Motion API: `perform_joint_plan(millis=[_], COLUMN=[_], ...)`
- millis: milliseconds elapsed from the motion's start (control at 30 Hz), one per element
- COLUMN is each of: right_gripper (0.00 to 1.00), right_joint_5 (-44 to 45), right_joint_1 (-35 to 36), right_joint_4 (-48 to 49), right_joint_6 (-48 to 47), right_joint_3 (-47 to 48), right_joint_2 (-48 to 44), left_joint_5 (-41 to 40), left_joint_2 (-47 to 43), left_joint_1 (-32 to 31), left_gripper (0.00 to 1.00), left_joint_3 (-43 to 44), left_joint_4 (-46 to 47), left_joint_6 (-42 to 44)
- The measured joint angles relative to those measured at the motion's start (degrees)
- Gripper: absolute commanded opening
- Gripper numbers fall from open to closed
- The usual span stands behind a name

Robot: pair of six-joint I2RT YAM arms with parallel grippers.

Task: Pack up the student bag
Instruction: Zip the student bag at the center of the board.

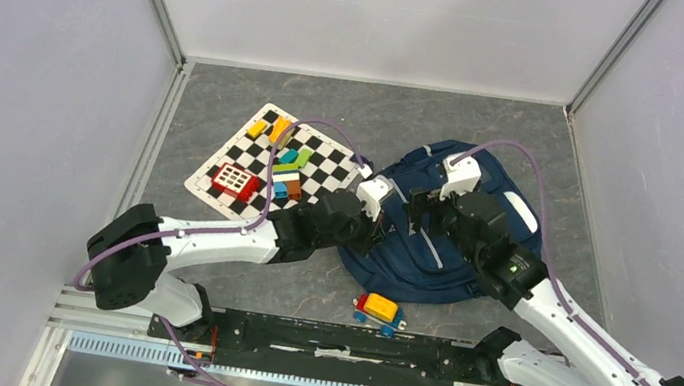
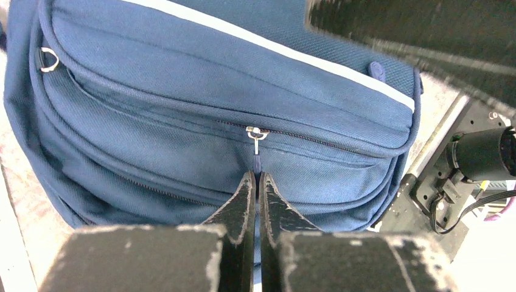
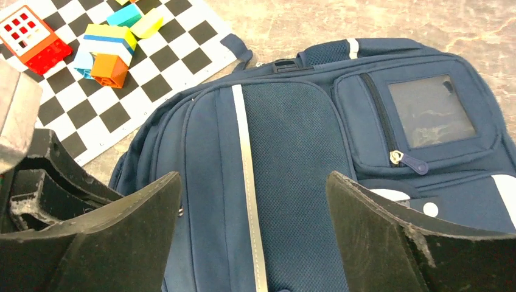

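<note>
The student bag (image 1: 429, 266), a navy-blue backpack with a pale grey stripe (image 3: 246, 170), lies flat mid-table. My left gripper (image 1: 376, 220) is at its left side, shut on the dark blue zip pull (image 2: 256, 165) that hangs from a metal slider (image 2: 256, 132) on a pocket zip. In the left wrist view the fingertips (image 2: 248, 182) pinch together with the tab between them. My right gripper (image 3: 254, 182) hovers over the mesh panel of the bag (image 3: 292, 121), jaws wide open, with nothing between them. It is also in the top view, the right gripper (image 1: 421, 209) just right of the left one.
A checkered mat (image 1: 315, 144) lies left of the bag with several coloured toy bricks and a red windowed block (image 1: 235, 181). A small toy car (image 1: 379, 310) sits near the front rail. A zipped pocket with a clear window (image 3: 429, 109) is on the bag. Walls enclose three sides.
</note>
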Motion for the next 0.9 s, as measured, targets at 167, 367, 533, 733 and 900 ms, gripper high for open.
perform_joint_plan(millis=[167, 367, 533, 733, 900], right_gripper=[0.85, 0.85, 0.82, 0.71, 0.3], right_joint_5=[-5.75, -11.69, -15.54, -18.29, -18.38], right_joint_1=[-3.19, -3.58, -3.74, -3.69, -3.41], right_joint_4=[1.29, 2.47, 4.94, 7.89, 9.73], right_joint_6=[-0.2, -2.29, -4.09, -5.95, -6.47], right_joint_3=[0.17, 0.2, 0.2, -0.81, -1.62], right_joint_2=[4.42, 11.3, 15.93, 20.41, 21.59], left_joint_5=[-0.35, 0.04, 0.15, 0.2, 0.09], left_joint_2=[-0.24, -0.33, -0.33, -0.33, -0.33], left_joint_1=[-0.07, -0.07, -0.15, -0.24, -0.48], left_gripper=[0.02, 0.02, 0.02, 0.02, 0.02], left_joint_3=[-3.37, -3.89, -4.0, -4.37, -5.11], left_joint_4=[2.1, 3.02, 3.37, 3.98, 5.16], left_joint_6=[-2.23, -3.08, -3.28, -3.28, -3.28])
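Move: The striped flap's edge beside the zipper slider lies about 5 cm left of the open right hand, 2 cm ahead and roughly 11 cm below. The slider itself is some 5 cm left, 2 cm back and 9 cm below; the toy car sits about 21 cm back and 1 cm left, on the table. From the left hand, which already holds the pull tab, that flap edge is about 7 cm ahead, 3 cm right and 3 cm lower. The striped flap beside the slider is what the right hand comes down to: it sinks about 10 cm while drifting 5 cm left towards the left hand, tipping its fingers down and turning counter-clockwise, about 15 degrees each. Near the bottom its wide-open fingers close to roughly half. The left hand settles a couple of centimetres lower early on and keeps its pinch on the pull tab. ##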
